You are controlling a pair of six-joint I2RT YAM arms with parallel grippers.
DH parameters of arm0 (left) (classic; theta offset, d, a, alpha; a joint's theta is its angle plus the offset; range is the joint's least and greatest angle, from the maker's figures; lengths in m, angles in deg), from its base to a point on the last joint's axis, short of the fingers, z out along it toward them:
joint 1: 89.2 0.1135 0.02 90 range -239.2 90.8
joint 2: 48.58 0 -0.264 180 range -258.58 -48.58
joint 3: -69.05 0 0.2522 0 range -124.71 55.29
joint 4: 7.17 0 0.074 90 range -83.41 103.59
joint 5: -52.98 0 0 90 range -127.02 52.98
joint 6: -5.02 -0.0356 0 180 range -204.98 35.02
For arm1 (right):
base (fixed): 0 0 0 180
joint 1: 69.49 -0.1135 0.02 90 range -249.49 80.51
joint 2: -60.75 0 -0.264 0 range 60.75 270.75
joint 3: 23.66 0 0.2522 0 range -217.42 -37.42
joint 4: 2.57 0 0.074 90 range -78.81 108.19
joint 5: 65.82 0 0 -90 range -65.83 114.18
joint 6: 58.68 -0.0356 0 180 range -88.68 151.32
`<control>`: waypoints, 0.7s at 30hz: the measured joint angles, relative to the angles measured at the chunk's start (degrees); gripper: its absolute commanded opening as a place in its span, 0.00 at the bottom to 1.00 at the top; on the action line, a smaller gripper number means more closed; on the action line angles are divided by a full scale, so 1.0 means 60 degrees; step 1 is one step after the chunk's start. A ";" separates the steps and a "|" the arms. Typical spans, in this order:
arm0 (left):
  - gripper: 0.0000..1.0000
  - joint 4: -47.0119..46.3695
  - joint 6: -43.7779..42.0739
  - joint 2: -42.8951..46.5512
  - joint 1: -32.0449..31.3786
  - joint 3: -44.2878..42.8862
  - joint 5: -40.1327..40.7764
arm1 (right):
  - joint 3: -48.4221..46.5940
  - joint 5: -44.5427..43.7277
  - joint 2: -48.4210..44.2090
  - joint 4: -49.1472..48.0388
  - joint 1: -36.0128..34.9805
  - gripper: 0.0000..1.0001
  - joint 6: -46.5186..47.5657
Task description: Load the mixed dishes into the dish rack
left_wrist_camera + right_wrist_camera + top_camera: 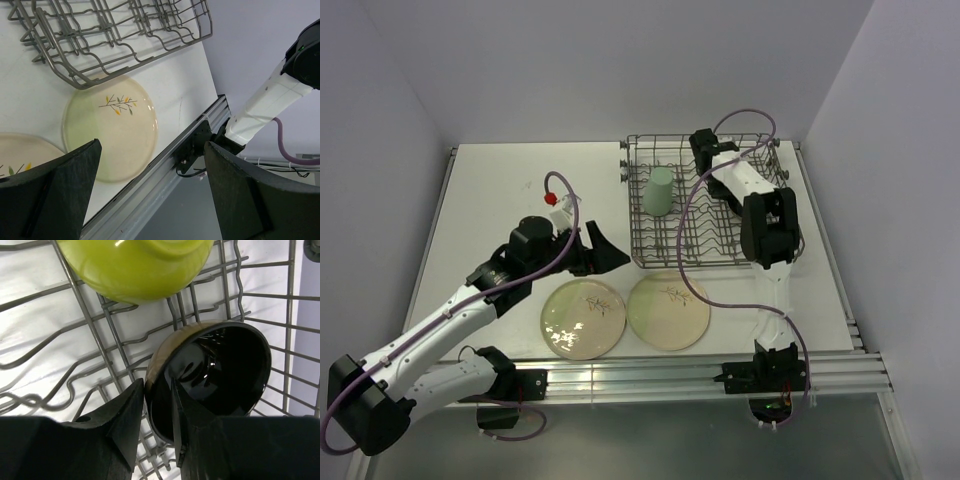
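The small dark cup (225, 365) lies on its side on the wires of the dish rack (85, 315), mouth toward me. My right gripper (158, 385) straddles its near wall, one finger outside against the rim and one inside, with a narrow gap still showing. A lime-green bowl (135, 265) rests in the rack just beyond. In the top view a mint cup (659, 190) stands upside down in the rack (710, 262). Two cream plates (583, 317) (668, 311) lie flat in front of it. My left gripper (612, 250) hovers wide open above them, holding nothing.
The table's metal front rail (650, 378) runs just below the plates. The right arm (270, 100) rises at the rail's right end and reaches over the rack. Walls close the table in on three sides.
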 measured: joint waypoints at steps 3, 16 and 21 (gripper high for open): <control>0.90 -0.0004 0.0000 -0.0004 0.0091 0.0058 -0.0080 | 0.0007 0.0004 0.0153 -0.0015 0.0036 0.27 -0.0004; 0.90 -0.0153 -0.0004 -0.0244 0.0175 0.0084 -0.0280 | 0.0594 0.0809 -0.0237 -0.0521 0.0215 0.00 -0.0652; 0.90 -0.0208 -0.0004 -0.0397 0.0182 0.0084 -0.0328 | 0.1111 0.1883 -0.1038 -0.0732 0.0437 0.00 -0.1104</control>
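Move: The black bowl sits tilted in the rack right under the right hand, whose open fingers straddle its left rim; its middle is about 4 cm to the right, 2 cm back and 3 cm below. The yellow bowl is some 7 cm ahead and 3 cm right of that hand, the green cup about 18 cm left and 2 cm ahead. From the left hand the black bowl lies roughly 23 cm ahead, 32 cm right and 18 cm lower. The right fingers close on the left rim of the black bowl and pinch it, one finger inside and the other outside, while the hand sinks about 1.5 cm. Keeping the pinch, the hand then rises some 2 cm, drifts about 1 cm left and rolls roughly 15 degrees, its left side coming up. ##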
